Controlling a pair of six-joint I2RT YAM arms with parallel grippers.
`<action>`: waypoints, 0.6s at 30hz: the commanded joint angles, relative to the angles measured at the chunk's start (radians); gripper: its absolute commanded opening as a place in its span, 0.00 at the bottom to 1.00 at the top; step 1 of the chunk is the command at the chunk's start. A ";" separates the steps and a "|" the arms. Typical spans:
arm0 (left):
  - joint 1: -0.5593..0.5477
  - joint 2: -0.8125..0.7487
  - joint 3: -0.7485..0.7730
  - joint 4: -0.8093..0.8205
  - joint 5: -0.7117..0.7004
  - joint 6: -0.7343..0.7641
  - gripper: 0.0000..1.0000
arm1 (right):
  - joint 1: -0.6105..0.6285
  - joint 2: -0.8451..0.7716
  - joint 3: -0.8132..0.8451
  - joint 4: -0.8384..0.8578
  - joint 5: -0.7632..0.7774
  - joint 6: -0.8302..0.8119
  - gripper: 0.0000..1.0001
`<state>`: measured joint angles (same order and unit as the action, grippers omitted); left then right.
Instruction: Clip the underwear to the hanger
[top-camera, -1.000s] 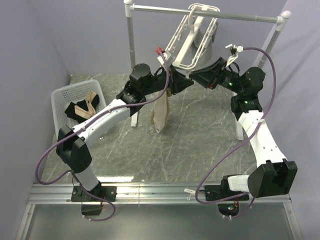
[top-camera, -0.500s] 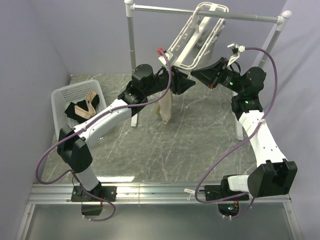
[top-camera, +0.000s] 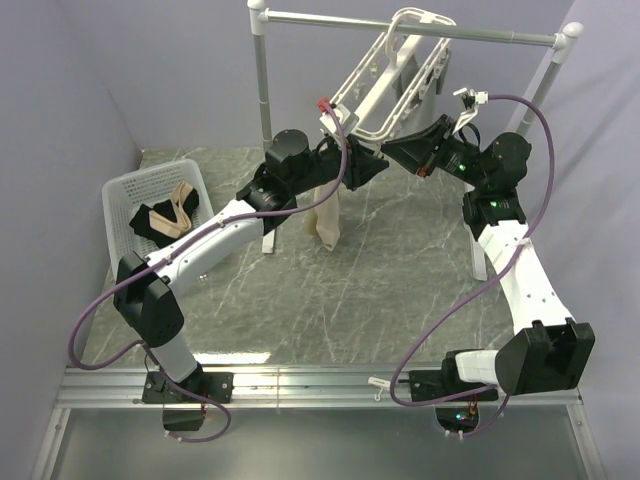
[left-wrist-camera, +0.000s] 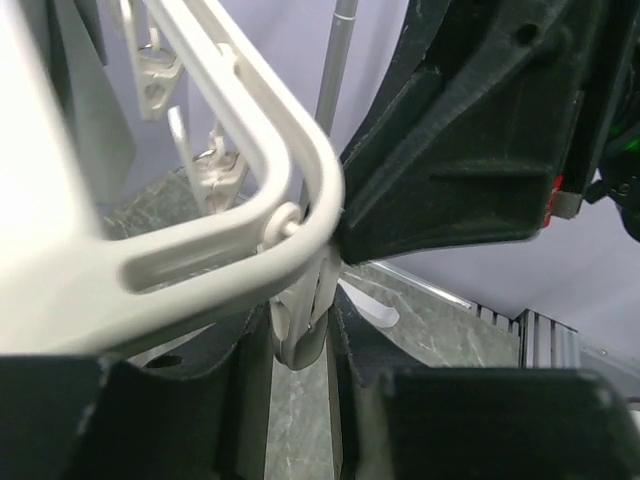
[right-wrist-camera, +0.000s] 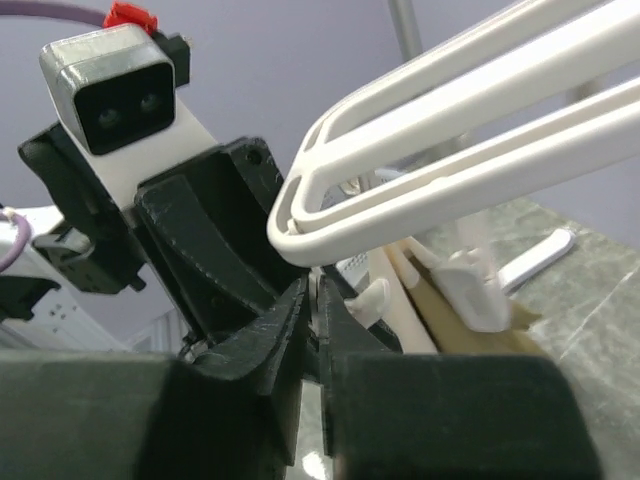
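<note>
The white hanger (top-camera: 385, 85) hangs tilted from the rail by its hook. The tan underwear (top-camera: 327, 220) dangles from one of its clips below the lower corner, above the table. My left gripper (top-camera: 375, 168) is at that corner, shut on a white clip (left-wrist-camera: 303, 318) under the frame (left-wrist-camera: 240, 215). My right gripper (top-camera: 390, 152) faces it from the right. Its jaws are pressed on a thin white clip part (right-wrist-camera: 322, 290) just under the frame's corner (right-wrist-camera: 330, 225). The underwear (right-wrist-camera: 455, 325) shows behind, with a clip (right-wrist-camera: 470, 290) on it.
A silver rail stand (top-camera: 400, 24) spans the back, its legs (top-camera: 268, 235) standing on the marble table. A grey garment (top-camera: 418, 75) hangs behind the hanger. A white basket (top-camera: 118, 195) at the left holds black and beige cloth pieces (top-camera: 165, 218).
Both grippers and the hanger's lower corner have barely moved. The hanger has swung a little to the right and the underwear has moved with it.
</note>
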<state>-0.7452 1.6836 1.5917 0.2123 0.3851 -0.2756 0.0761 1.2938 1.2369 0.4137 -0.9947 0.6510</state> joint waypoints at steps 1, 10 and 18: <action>0.006 -0.016 0.039 0.025 -0.025 0.010 0.04 | 0.005 -0.016 0.041 -0.051 -0.006 -0.016 0.26; 0.004 -0.035 0.007 0.033 -0.029 0.021 0.00 | -0.015 -0.053 0.035 -0.182 0.100 -0.014 0.67; 0.003 -0.044 -0.030 0.090 0.012 0.039 0.01 | -0.013 -0.010 0.026 -0.107 0.082 0.097 0.67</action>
<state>-0.7391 1.6836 1.5848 0.2276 0.3698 -0.2649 0.0685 1.2778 1.2434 0.2428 -0.9169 0.6884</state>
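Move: The corner clip is already between my left fingertips, and it lies only about 2 cm to the left and 1 cm ahead of my right fingertips, level with them. Right above it, some 3 cm up from my left hand, is the hanger's near corner. The next clip is about 5 cm ahead of my right hand, while the underwear hangs roughly 9 cm to the left of my left hand, 3 cm ahead and 12 cm lower. I spread my nearly shut right fingers wide at the corner clip, coming free of it, while that hand sinks about 1.5 cm with a slight drift forward and to the right, its wrist turning some 10 degrees, mostly tipping about my left-right axis. My left hand keeps its grip on the clip under the hanger's corner and stays almost in place. ##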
